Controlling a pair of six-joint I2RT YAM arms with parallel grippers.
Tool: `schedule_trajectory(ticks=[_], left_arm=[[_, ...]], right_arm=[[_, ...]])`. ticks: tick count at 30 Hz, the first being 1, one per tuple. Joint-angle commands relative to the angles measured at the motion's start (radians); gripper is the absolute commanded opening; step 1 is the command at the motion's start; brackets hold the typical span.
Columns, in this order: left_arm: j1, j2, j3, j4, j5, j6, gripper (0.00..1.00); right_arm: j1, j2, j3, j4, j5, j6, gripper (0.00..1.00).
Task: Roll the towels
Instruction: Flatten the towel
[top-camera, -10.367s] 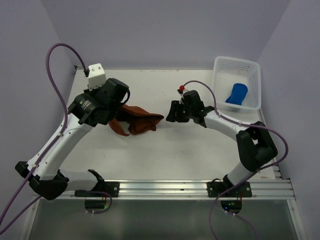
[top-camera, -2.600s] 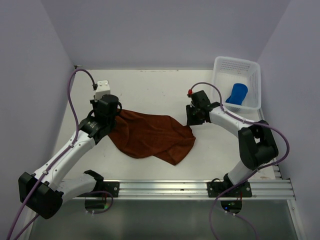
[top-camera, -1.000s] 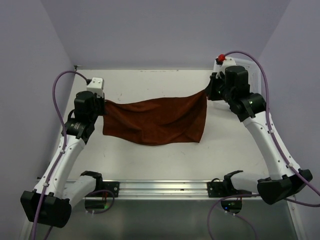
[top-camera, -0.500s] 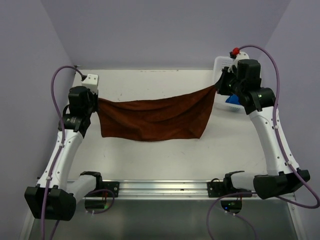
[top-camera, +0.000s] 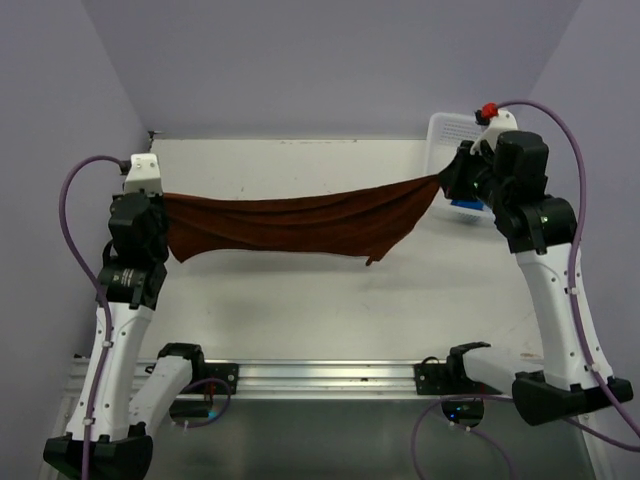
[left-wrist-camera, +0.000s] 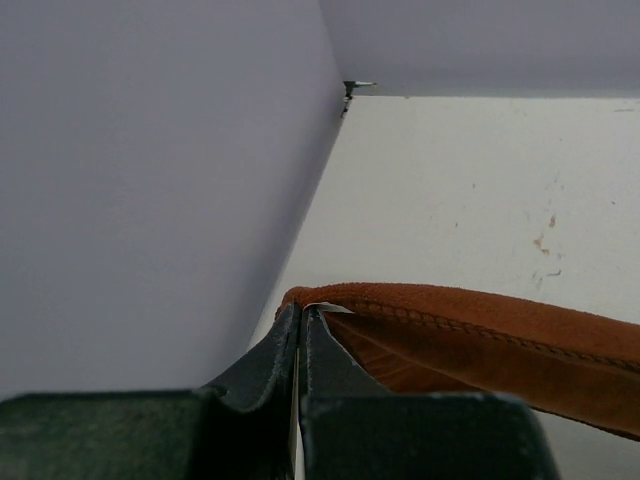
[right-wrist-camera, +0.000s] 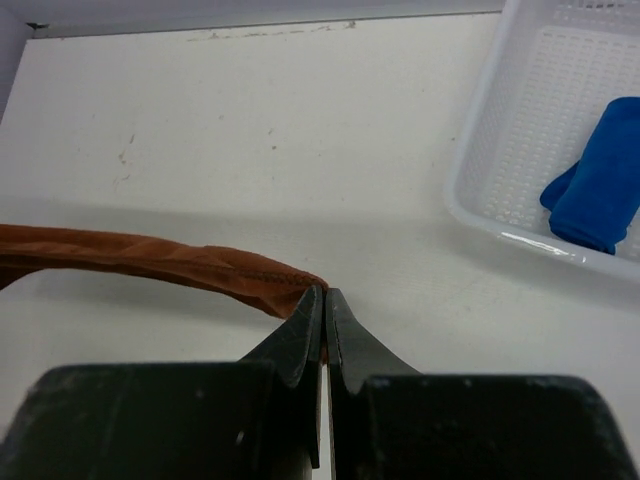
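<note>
The rust-brown towel (top-camera: 300, 225) hangs stretched in the air between both arms, sagging in the middle above the table. My left gripper (top-camera: 165, 198) is shut on its left corner (left-wrist-camera: 320, 297), high at the left side. My right gripper (top-camera: 440, 180) is shut on the opposite corner (right-wrist-camera: 290, 285), near the basket. The brown towel's hem (left-wrist-camera: 480, 325) runs away to the right in the left wrist view. The blue towel (right-wrist-camera: 600, 190) lies rolled inside the white basket; in the top view only a sliver (top-camera: 466, 207) of the blue towel shows behind the right arm.
The white perforated basket (top-camera: 445, 130) stands at the table's back right corner, its rim (right-wrist-camera: 480, 215) close to the right gripper. Purple walls enclose the table on the left, back and right. An aluminium rail (top-camera: 330, 378) runs along the near edge.
My right arm has risen and both arms have spread further apart, pulling the brown towel tauter and lifting it higher off the table. Earlier it hung crumpled from my left gripper, then stretched between both grippers.
</note>
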Motion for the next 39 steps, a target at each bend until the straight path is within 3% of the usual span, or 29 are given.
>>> schedule_trajectory(ticks=[1,5,14,24,28,33,39], left_arm=[[0.011,-0.048,0.015,0.04,-0.138,0.014,0.0],[0.011,-0.082,0.047,0.056,-0.211,0.014,0.0],[0.011,-0.111,0.076,0.048,-0.208,-0.02,0.0],[0.011,-0.211,0.044,-0.013,-0.21,-0.1,0.0],[0.011,-0.242,0.015,-0.053,-0.153,-0.115,0.0],[0.009,-0.236,-0.06,0.013,-0.129,-0.088,0.0],[0.011,-0.056,-0.088,0.115,-0.073,-0.049,0.0]], right_arm=[[-0.004,-0.111,-0.075,0.046,-0.031,-0.05,0.0],[-0.004,-0.191,-0.168,0.069,-0.036,-0.073,0.0],[-0.006,-0.271,-0.233,0.048,-0.073,-0.114,0.0],[-0.004,-0.362,-0.167,-0.179,-0.066,-0.07,0.0],[-0.006,-0.354,-0.136,-0.256,-0.065,-0.045,0.0],[-0.004,-0.302,-0.135,-0.238,0.03,-0.038,0.0],[-0.004,-0.115,-0.188,-0.089,0.059,-0.031,0.0]])
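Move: Each closed gripper already holds an upper corner of the brown towel, some 30 cm above the table. The towel's middle hangs about 27 cm right of the left gripper, level fore-and-aft and 10 cm lower, and about 27 cm left and 2 cm back of the right gripper, 12 cm lower. From the right gripper the basket is some 25 cm ahead, 19 cm right, 30 cm down; the blue towel inside is about 20 cm ahead, 20 cm right, 31 cm down. Keep both corners pinched and swing the stretched brown towel back towards the bases: draw the right gripper back about 11 cm while the left goes back and up some 7 cm each way, easing slightly left and tipping its fingers up. Then reverse both forward and down, the left returning close to its starting height, the right sinking below its own and tipping slightly down. ##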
